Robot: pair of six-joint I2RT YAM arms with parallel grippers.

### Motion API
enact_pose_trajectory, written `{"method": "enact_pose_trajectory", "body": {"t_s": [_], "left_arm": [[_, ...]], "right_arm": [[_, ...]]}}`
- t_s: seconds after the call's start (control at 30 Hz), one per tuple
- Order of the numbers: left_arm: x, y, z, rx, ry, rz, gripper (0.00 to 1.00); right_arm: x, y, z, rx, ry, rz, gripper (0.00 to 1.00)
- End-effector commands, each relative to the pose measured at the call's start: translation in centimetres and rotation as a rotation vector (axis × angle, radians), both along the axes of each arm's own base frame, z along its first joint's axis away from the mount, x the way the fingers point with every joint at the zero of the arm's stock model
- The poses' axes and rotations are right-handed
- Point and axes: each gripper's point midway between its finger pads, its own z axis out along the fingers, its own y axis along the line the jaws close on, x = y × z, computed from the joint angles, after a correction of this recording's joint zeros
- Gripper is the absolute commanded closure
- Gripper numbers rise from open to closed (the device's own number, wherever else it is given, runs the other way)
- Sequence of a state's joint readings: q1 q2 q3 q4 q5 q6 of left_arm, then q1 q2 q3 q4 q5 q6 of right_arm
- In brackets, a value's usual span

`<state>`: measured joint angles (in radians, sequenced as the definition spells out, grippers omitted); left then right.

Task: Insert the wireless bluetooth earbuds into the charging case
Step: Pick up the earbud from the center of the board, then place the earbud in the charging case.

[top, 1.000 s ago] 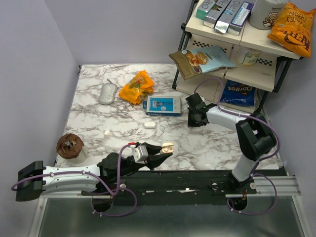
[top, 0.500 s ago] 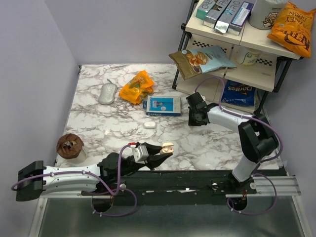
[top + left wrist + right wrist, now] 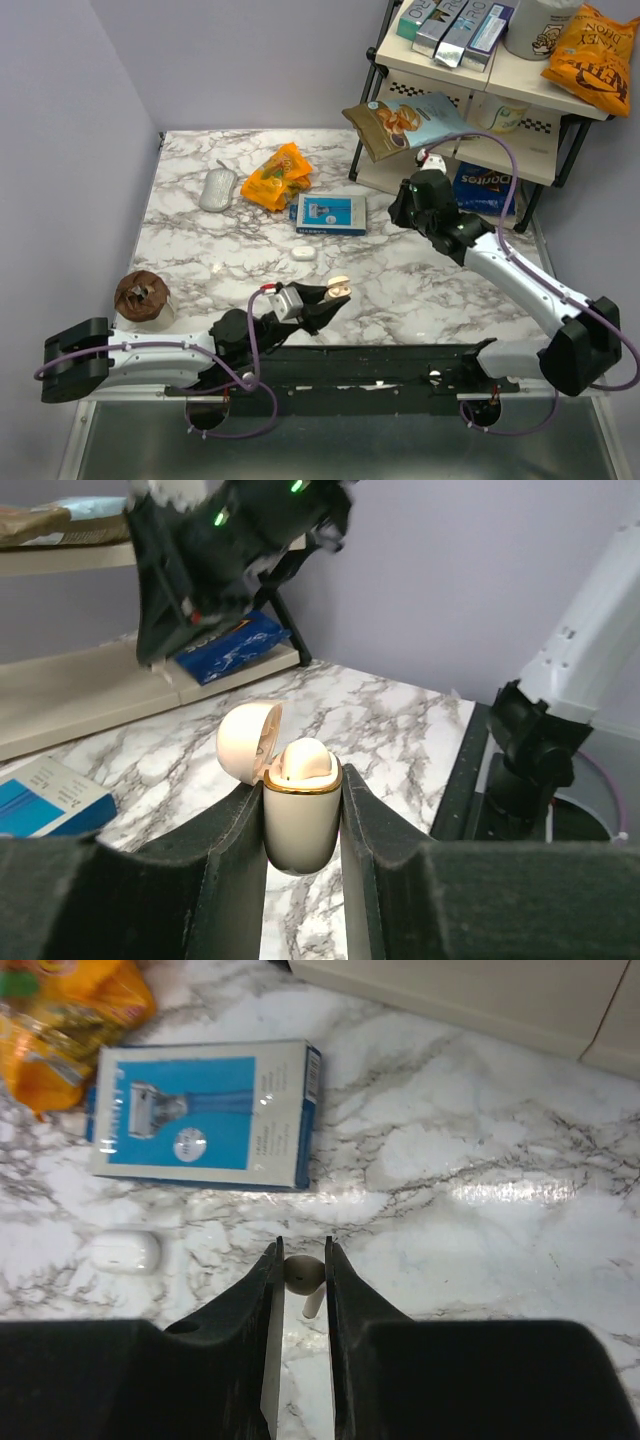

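Observation:
My left gripper (image 3: 333, 296) is shut on the charging case (image 3: 297, 825), a cream pill-shaped shell with a gold rim, held upright over the table's near edge. Its lid (image 3: 248, 738) is flipped open to the left, and one earbud (image 3: 303, 760) sits in the opening. In the top view the case (image 3: 340, 291) shows as a pale spot at the fingertips. My right gripper (image 3: 302, 1250) is shut on a second cream earbud (image 3: 302, 1272), pinched by its round head with the stem pointing down, above the marble. That gripper (image 3: 403, 213) hangs near the shelf rack.
A blue-and-white box (image 3: 331, 213) lies mid-table, with a small white pill-shaped object (image 3: 303, 253) in front of it. An orange snack bag (image 3: 277, 176) and a grey pouch (image 3: 217, 188) sit behind. At the left edge is a small white bin with a brown liner (image 3: 142, 295); a shelf rack (image 3: 480, 100) stands at the right.
The right arm has stretched out and lifted, its gripper moving slightly right and back toward the shelf. The left arm has shifted a little forward with the open case.

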<state>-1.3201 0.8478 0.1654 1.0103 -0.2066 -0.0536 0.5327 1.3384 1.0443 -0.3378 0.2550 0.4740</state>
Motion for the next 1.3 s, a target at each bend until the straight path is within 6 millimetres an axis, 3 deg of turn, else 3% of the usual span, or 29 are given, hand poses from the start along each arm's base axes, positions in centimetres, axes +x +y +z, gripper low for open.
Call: {"method": "enact_pose_trajectory", "body": {"t_s": [0.0, 0.13, 0.33, 0.37, 0.4, 0.47, 0.6, 0.87, 1.27], "left_arm": [[2.3, 0.6, 3.0, -0.132, -0.002, 0.078, 1.00], [4.0, -0.4, 3.9, -0.156, 0.002, 0.052, 1.00], [6.3, -1.7, 6.1, -0.176, -0.043, 0.046, 1.00], [6.4, -2.0, 6.3, -0.176, -0.051, 0.035, 1.00], [6.8, -2.3, 6.8, -0.193, -0.046, 0.036, 1.00], [7.1, -2.7, 7.3, -0.205, -0.062, 0.006, 1.00], [8.1, -3.3, 8.9, -0.242, -0.099, -0.006, 1.00], [8.9, -3.5, 11.4, -0.304, -0.185, -0.020, 1.00], [8.0, -2.9, 14.0, -0.389, -0.325, -0.087, 1.00]], "right_arm": [[-0.2, 1.0, 6.3, 0.017, -0.205, 0.048, 1.00], [-1.9, 2.1, 11.3, 0.045, -0.356, 0.106, 0.99], [-4.4, 3.5, 17.0, 0.053, -0.559, 0.183, 1.00], [-5.1, 3.5, 18.8, 0.087, -0.618, 0.184, 0.99], [-5.4, 3.6, 19.0, 0.087, -0.638, 0.191, 1.00], [-6.5, 4.2, 21.1, 0.132, -0.717, 0.222, 1.00], [-8.4, 3.7, 24.0, 0.215, -0.844, 0.238, 1.00], [-10.6, 3.6, 25.8, 0.281, -0.998, 0.293, 1.00], [-13.6, 4.8, 25.2, 0.301, -1.017, 0.465, 0.99]]}}
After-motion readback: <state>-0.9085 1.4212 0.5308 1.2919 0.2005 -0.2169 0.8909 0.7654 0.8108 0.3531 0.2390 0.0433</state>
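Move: The open charging case, held by the left hand, is roughly 18 cm back and 11 cm left of the right hand, perhaps 4 cm higher. From the right hand, the blue shaver box lies some 7 cm ahead and 14 cm left; the small white oval box about 3 cm back and 20 cm left; both some 16 cm below. For the left hand, the earbud in the right fingers is about 18 cm ahead, 11 cm right and 4 cm lower. The earbud, still pinched by the right fingers and already clear of the table, is swung up about 24 cm and back 12 cm, drifting left, while the wrist tips up over 50 degrees and turns somewhat left. The case stays in the left grip and travels forward about 11 cm and right 6 cm, rising then sinking a little, to come in low before the earbud. ##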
